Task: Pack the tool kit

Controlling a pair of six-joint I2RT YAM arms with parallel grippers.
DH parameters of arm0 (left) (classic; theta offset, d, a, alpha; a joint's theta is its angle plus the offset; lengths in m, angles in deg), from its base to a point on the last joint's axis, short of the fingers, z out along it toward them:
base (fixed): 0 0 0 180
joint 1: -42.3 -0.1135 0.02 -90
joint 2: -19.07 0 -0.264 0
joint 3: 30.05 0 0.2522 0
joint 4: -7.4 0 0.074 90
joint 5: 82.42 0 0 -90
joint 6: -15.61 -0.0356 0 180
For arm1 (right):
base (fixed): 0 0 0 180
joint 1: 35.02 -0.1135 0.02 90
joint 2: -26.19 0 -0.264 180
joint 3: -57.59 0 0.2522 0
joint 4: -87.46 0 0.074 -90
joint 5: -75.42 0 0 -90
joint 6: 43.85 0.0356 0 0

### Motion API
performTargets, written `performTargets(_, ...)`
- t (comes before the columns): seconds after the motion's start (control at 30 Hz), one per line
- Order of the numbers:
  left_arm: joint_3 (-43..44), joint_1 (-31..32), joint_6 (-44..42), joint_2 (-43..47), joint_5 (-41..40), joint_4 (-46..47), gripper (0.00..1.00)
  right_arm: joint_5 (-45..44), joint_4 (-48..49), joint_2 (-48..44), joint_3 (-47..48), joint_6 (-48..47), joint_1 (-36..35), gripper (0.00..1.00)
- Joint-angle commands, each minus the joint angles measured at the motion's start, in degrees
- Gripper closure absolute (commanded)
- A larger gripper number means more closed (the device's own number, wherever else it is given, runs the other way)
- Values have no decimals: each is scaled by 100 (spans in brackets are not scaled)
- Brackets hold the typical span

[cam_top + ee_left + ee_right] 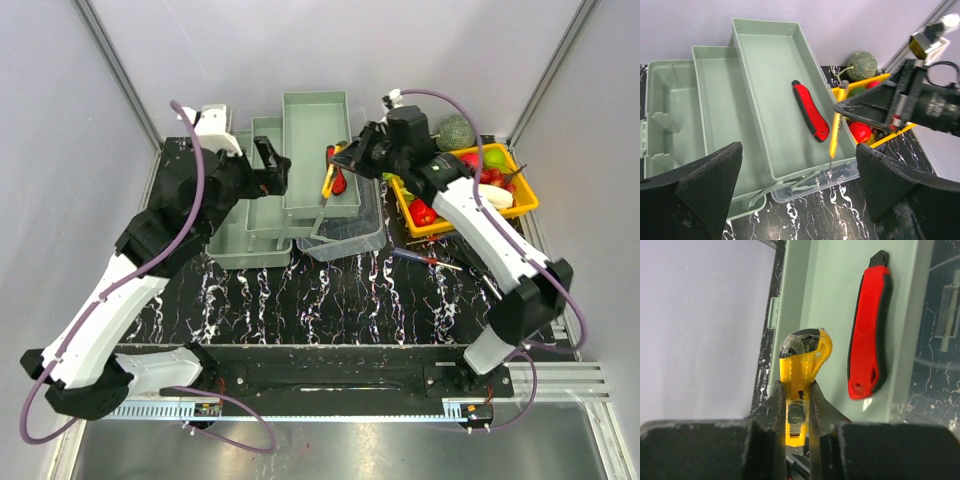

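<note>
The pale grey-green toolbox [262, 215] stands unfolded at the back centre, its tiered trays fanned out. A red utility knife [810, 111] lies flat in the top tray [765, 75]. My right gripper [797, 395] is shut on a yellow utility knife [802, 365], which hangs just above that tray's right edge beside the red knife [869, 330]. The yellow knife [834, 135] points down at the tray rim. My left gripper [800, 185] is wide open with nothing in it, hovering over the toolbox's near left side [272, 165].
An orange-yellow tray [523, 208] of fruit and vegetables sits at the back right, with a green melon [455, 132] behind it. A screwdriver [425, 258] lies on the black marbled table in front of that tray. The clear lid [350, 240] juts out under the trays.
</note>
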Motion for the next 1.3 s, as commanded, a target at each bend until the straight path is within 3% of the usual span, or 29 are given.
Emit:
performTargets(0.0,-444,-17,323,329,-563,-127,1,-403,286,553,655,-481,-190,100)
performTargets(0.4,-647,-52,491,568,-651,-259,1,-694,137,1644,1402,-850,-217,100)
performTargets(0.53,-603,-61,438,497,-625,-277,1,-632,-3,1898,1595,-955,-252,95)
performTargets(0.57,-594,-61,421,480,-616,-285,1,-632,-91,1977,1683,-1025,-269,93)
performTargets(0.67,-568,-96,386,436,-625,-303,1,-615,-503,2145,2017,-1236,-304,70)
performTargets(0.83,-533,-131,307,409,-625,-286,1,-1089,-830,2110,2264,-1395,-296,42)
performTargets(0.9,-541,-157,298,392,-608,-285,1,-1335,-839,1996,2299,-1465,-304,34)
performTargets(1.27,-743,-613,341,374,-134,-127,1,-2011,-883,688,1896,-1817,-287,22)
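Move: The yellow knife, already pinched in the right fingers, is headed for the bare floor of the top tray beside the red knife, about 5 cm ahead of the right hand, 4 cm left and 10 cm below. The red knife lies some 5 cm ahead, 1 cm left and 10 cm below; the middle tray about 6 cm ahead, 15 cm left and 15 cm down. From the left hand that bare spot is roughly 11 cm ahead, 8 cm right and 19 cm lower. The yellow knife goes forward and down about 8 cm each, and some 4 cm left, into the top tray on the red knife's left, the right hand rolling its left side down about 20 degrees in all. The fingers open wide and let go, then the hand backs off rightward and up. Beside the trays the open left hand sinks some 5 cm and drifts left. ##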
